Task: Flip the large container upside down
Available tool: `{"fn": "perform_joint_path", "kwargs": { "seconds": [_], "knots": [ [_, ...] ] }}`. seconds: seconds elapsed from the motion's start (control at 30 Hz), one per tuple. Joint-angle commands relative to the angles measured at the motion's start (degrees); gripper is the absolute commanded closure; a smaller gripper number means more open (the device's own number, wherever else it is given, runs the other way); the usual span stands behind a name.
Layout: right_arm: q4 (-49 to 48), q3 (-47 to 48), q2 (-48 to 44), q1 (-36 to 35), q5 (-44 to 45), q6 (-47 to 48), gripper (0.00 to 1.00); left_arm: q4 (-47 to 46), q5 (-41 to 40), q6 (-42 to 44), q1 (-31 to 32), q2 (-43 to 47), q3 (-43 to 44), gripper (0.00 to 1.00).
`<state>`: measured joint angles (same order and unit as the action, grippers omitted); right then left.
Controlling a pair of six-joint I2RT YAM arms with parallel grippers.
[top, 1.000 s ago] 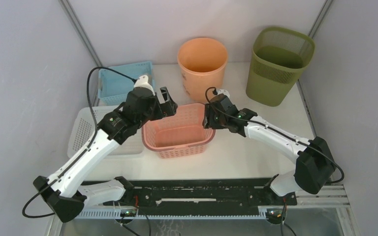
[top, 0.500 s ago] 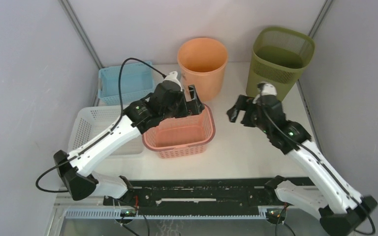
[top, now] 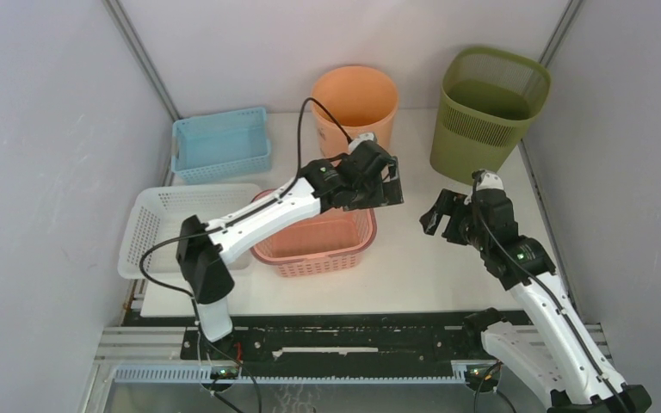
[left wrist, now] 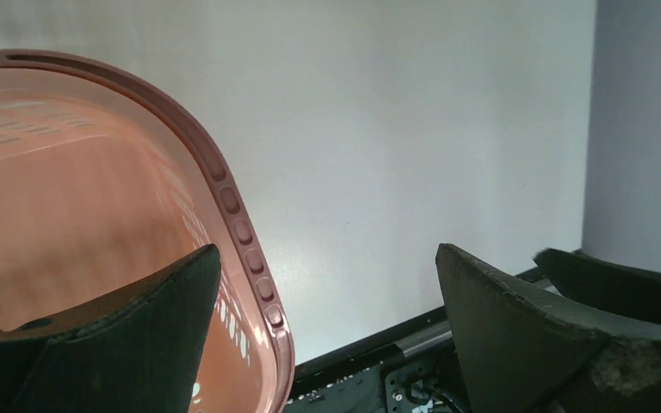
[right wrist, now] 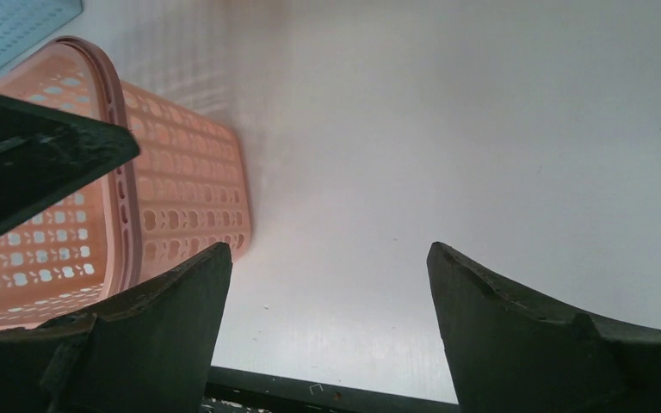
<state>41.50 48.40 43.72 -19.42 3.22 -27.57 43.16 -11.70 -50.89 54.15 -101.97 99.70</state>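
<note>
A pink mesh basket (top: 314, 239) stands upright at the table's middle, open side up. An orange bucket (top: 355, 101) and a taller green mesh bin (top: 487, 112) stand upright at the back. My left gripper (top: 385, 185) is open and empty over the basket's right rim. In the left wrist view the rim (left wrist: 232, 211) runs between the spread fingers of that gripper (left wrist: 327, 284), touching neither. My right gripper (top: 441, 219) is open and empty above bare table, right of the basket. The right wrist view shows that gripper (right wrist: 327, 275) with the basket's side (right wrist: 181, 198) at its left.
A blue basket (top: 221, 142) sits at the back left and a white basket (top: 168, 225) at the left, beside the pink one. Grey walls close in on both sides. A black rail (top: 353, 335) runs along the near edge.
My left gripper has swung from the pink basket's left rim across to its right rim. My right gripper has left the right rim and pulled back to the right. The basket stays upright.
</note>
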Motion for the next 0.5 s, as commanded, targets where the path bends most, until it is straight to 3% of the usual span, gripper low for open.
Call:
{"fn": "perform_joint_path", "kwargs": {
  "seconds": [0.0, 0.13, 0.47],
  "knots": [
    [-2.2, -1.0, -2.7, 1.9, -4.6, 1.9, 0.09, 6.8, -5.2, -2.7, 0.5, -3.3, 6.2, 0.00],
    [-4.0, -3.2, -2.9, 2.7, -7.2, 2.2, 0.10, 10.6, -9.5, -5.3, 0.5, -4.3, 6.8, 0.00],
    [-6.8, -5.3, -2.5, 3.0, -11.0, 3.2, 0.12, 12.4, -11.7, -6.6, 0.9, -10.4, 7.1, 0.00]
  ]
}}
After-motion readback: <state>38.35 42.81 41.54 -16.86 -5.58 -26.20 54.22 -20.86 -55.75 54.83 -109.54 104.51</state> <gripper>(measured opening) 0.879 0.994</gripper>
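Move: The large container, the pink basket standing open side up, has its middle about 18 cm left of the left hand, 6 cm back and some 14 cm below. Its right rim is only about 3 cm to that hand's left and 8 cm below. The orange bin stands about 21 cm ahead of and 7 cm left of the left hand, the white tray some 50 cm left and nearly level. From the right hand, the container's middle is about 30 cm left, 2 cm ahead and 12 cm lower. Towards the container's right rim comes the left hand, sinking about 5 cm and then also easing 2–3 cm left, while the wrist turns some 15 degrees so that the wide-open fingers point more steeply down, one on each side of the rim. The right hand, open and empty, sinks about 2 cm and edges slightly closer to the container. ##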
